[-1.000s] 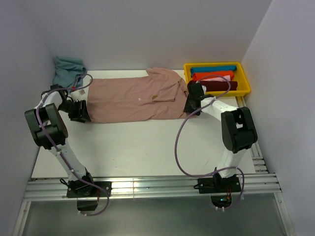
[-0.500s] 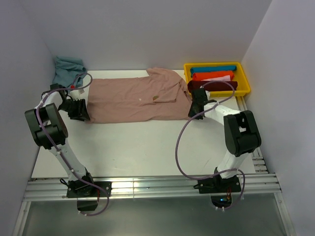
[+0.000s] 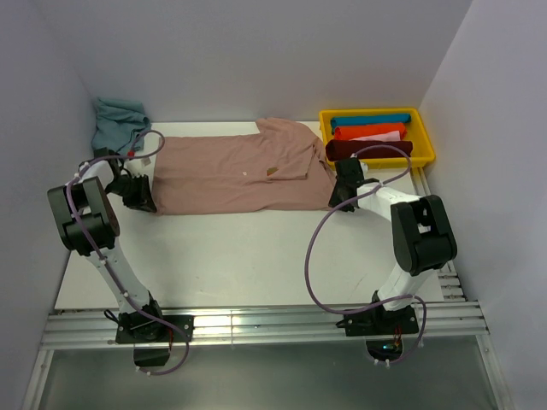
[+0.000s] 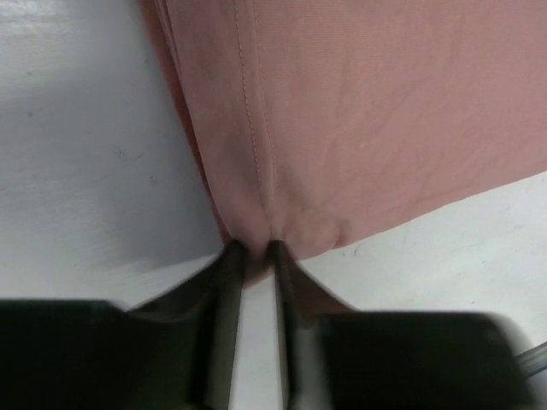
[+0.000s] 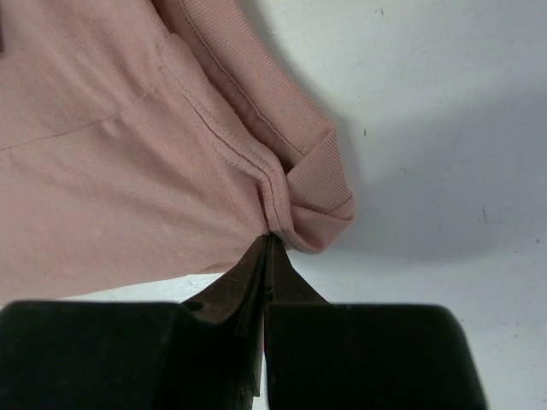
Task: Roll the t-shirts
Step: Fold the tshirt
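A dusty pink t-shirt [image 3: 235,172] lies folded into a long band across the back of the table, with a small chest print [image 3: 271,171]. My left gripper [image 3: 144,198] pinches its left hem corner; the left wrist view shows the pink cloth [image 4: 359,128] nipped between the narrow jaws [image 4: 254,249]. My right gripper [image 3: 340,196] is shut on the shirt's right end by the collar; the right wrist view shows the ribbed collar fold [image 5: 312,184] clamped at the fingertips [image 5: 269,239]. The cloth looks pulled flat between both grippers.
A yellow bin [image 3: 425,137] at the back right holds rolled tees in teal, orange and dark red. A crumpled teal shirt [image 3: 115,120] lies in the back left corner. Grey walls close in the left, back and right sides.
My right gripper moved a little right and back, drawing the collar end of the shirt rightward. The left gripper shifted slightly. The shirt lies flatter.
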{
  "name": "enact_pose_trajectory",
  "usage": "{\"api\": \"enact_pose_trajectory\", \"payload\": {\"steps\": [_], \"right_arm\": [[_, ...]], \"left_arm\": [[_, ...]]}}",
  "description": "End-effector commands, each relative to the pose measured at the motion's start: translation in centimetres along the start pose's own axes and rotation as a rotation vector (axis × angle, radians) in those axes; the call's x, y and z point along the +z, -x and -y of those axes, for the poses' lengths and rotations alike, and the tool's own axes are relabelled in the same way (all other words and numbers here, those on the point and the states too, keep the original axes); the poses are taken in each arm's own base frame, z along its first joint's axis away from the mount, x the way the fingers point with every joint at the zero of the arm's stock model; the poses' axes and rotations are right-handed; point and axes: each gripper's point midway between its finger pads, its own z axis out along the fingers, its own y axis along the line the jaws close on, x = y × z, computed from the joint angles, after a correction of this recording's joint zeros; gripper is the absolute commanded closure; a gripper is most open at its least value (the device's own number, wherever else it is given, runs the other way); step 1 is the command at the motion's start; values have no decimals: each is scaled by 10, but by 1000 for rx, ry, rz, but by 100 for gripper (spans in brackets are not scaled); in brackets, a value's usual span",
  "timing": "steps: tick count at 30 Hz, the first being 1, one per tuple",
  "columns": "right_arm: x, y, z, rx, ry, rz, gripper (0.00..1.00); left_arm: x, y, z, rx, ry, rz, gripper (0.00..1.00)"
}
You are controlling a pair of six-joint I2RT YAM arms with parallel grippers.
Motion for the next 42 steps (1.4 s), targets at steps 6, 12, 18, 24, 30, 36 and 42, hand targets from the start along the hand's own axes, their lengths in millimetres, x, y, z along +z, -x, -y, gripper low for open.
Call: {"api": "enact_pose_trajectory", "payload": {"steps": [6,12,18,24,30,36,42], "right_arm": [[-13,3,15,34,-30,25,100],[-35,-4,23,59,-35,19,100],[-53,-25,31,88,-25,-16,100],[-76,-52,39,119,-7,-37,100],[-95,-77,39,122,29,-44,100],[-84,-66,26,123,67,-25,67],[-73,-53,8,176,125,8,50]], "left_arm": [[-8,-2,6,40,12,15,100],[-30,-10,-5,39,45,9,100],[-47,-30,-20,42,67,-11,100],[-57,-63,-25,51,71,-54,100],[-59,-85,-24,65,72,-71,100],[-50,-91,-20,38,26,-88,100],[-52,-89,-19,47,31,-73,100]]}}
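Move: The near hem corner of the folded t-shirt sits right between my left fingertips, not yet gripped; the far hem corner is about 26 cm ahead and 3 cm right, the teal cloth some 30 cm ahead and 12 cm left. My right fingers already hold the near shoulder corner; from them the folded-in sleeve lies about 16 cm ahead and 15 cm left, the maroon roll about 21 cm ahead and 13 cm right. I close my left fingers on the t-shirt's near hem corner while my right ones keep their pinch, then drag the shirt back towards my bases with both hands. My left hand draws back about 10 cm and a little left, keeping its grip; my right goes back some 12 cm while rising 3 cm, then opens about halfway and sinks slightly, clear of the cloth. ##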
